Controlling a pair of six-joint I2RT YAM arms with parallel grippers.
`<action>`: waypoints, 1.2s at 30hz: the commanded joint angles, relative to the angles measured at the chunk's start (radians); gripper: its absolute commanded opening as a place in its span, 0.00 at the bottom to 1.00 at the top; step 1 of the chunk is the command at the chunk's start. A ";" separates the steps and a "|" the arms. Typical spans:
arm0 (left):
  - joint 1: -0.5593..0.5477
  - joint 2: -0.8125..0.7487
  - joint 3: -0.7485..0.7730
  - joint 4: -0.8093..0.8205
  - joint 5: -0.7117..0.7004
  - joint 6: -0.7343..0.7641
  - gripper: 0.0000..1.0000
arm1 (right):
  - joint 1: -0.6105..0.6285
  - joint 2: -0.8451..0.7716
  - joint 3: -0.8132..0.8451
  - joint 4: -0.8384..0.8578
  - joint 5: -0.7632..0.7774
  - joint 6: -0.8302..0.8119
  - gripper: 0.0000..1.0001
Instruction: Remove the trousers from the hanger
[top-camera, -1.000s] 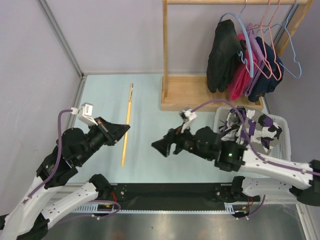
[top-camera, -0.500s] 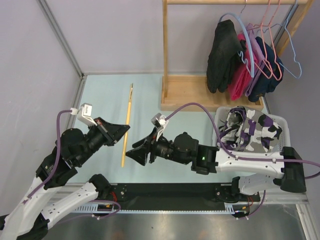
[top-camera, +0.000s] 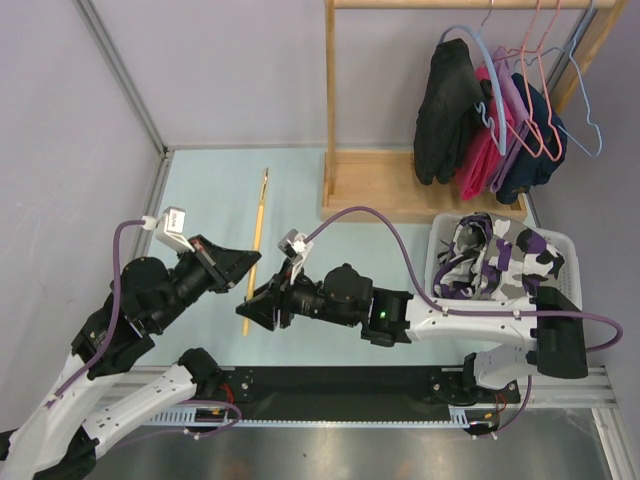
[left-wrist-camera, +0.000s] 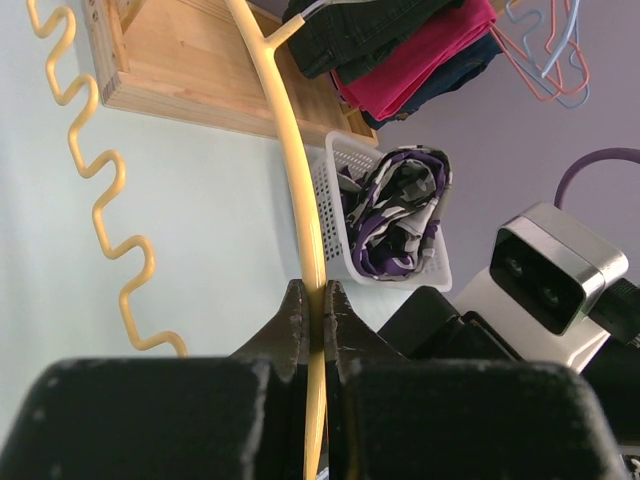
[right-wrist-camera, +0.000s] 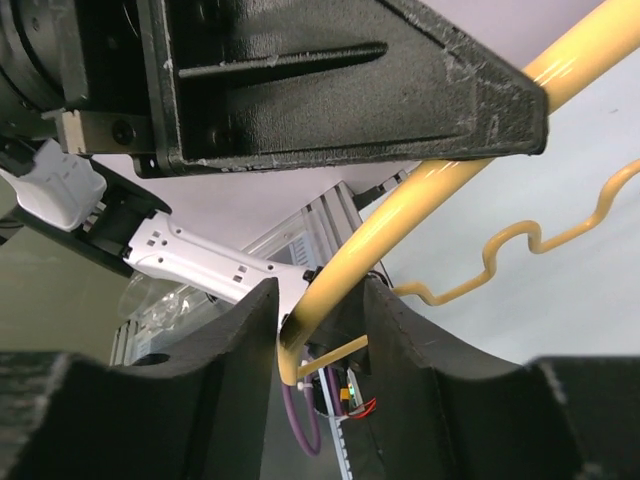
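Note:
A bare yellow hanger (top-camera: 257, 225) slants over the pale table, and its bar runs up through the left wrist view (left-wrist-camera: 300, 200). My left gripper (top-camera: 254, 259) is shut on that bar (left-wrist-camera: 315, 292). My right gripper (top-camera: 246, 312) sits just below the left one, and the hanger's lower end (right-wrist-camera: 400, 215) passes between its jaws. Those jaws stand apart, with a gap showing beside the bar (right-wrist-camera: 320, 300). The trousers (top-camera: 500, 262), patterned in purple, white and black, lie bunched in a white basket (top-camera: 565, 245) at the right, also seen in the left wrist view (left-wrist-camera: 395, 210).
A wooden clothes rack with its base (top-camera: 400, 195) stands at the back right. It carries black (top-camera: 445, 100), pink and dark blue garments on pink and blue hangers (top-camera: 545, 100). The right arm's purple cable (top-camera: 390, 225) arcs over the table.
My right arm has swung left from the basket to the hanger's lower end, and its jaws have narrowed around the bar. The left gripper and the hanger have stayed put.

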 joint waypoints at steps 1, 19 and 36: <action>0.003 -0.008 0.011 0.077 0.008 -0.007 0.00 | 0.008 0.010 0.043 0.060 -0.006 0.002 0.41; 0.003 -0.049 -0.015 0.091 -0.021 -0.018 0.40 | 0.003 -0.124 -0.051 0.029 0.080 0.074 0.00; 0.003 -0.115 -0.008 0.058 -0.067 0.036 0.76 | -0.320 -0.276 0.001 -0.186 -0.063 0.142 0.00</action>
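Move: The right hand, fingers half open and pointing left, already straddles the near end of the yellow hanger, which lies at its finger pads. From the left hand, which still grips the hanger farther along, that end is about 9 cm back, 1 cm left and 3 cm lower. From the right hand, the trousers in the basket lie some 22 cm ahead, 53 cm right and 25 cm down; the rack's wooden base is about 42 cm ahead, 33 cm right and 30 cm down. The right hand stays nearly in place while its fingers shut on the hanger's near end, and only then does the left hand, easing up about 2 cm, open wide and let go of the bar. Holding the hanger alone, the right hand draws it right and then increasingly forward too, ending about 8 cm each way and 2 to 3 cm higher, away from the left gripper and towards the rack, turning some 15 degrees clockwise. ##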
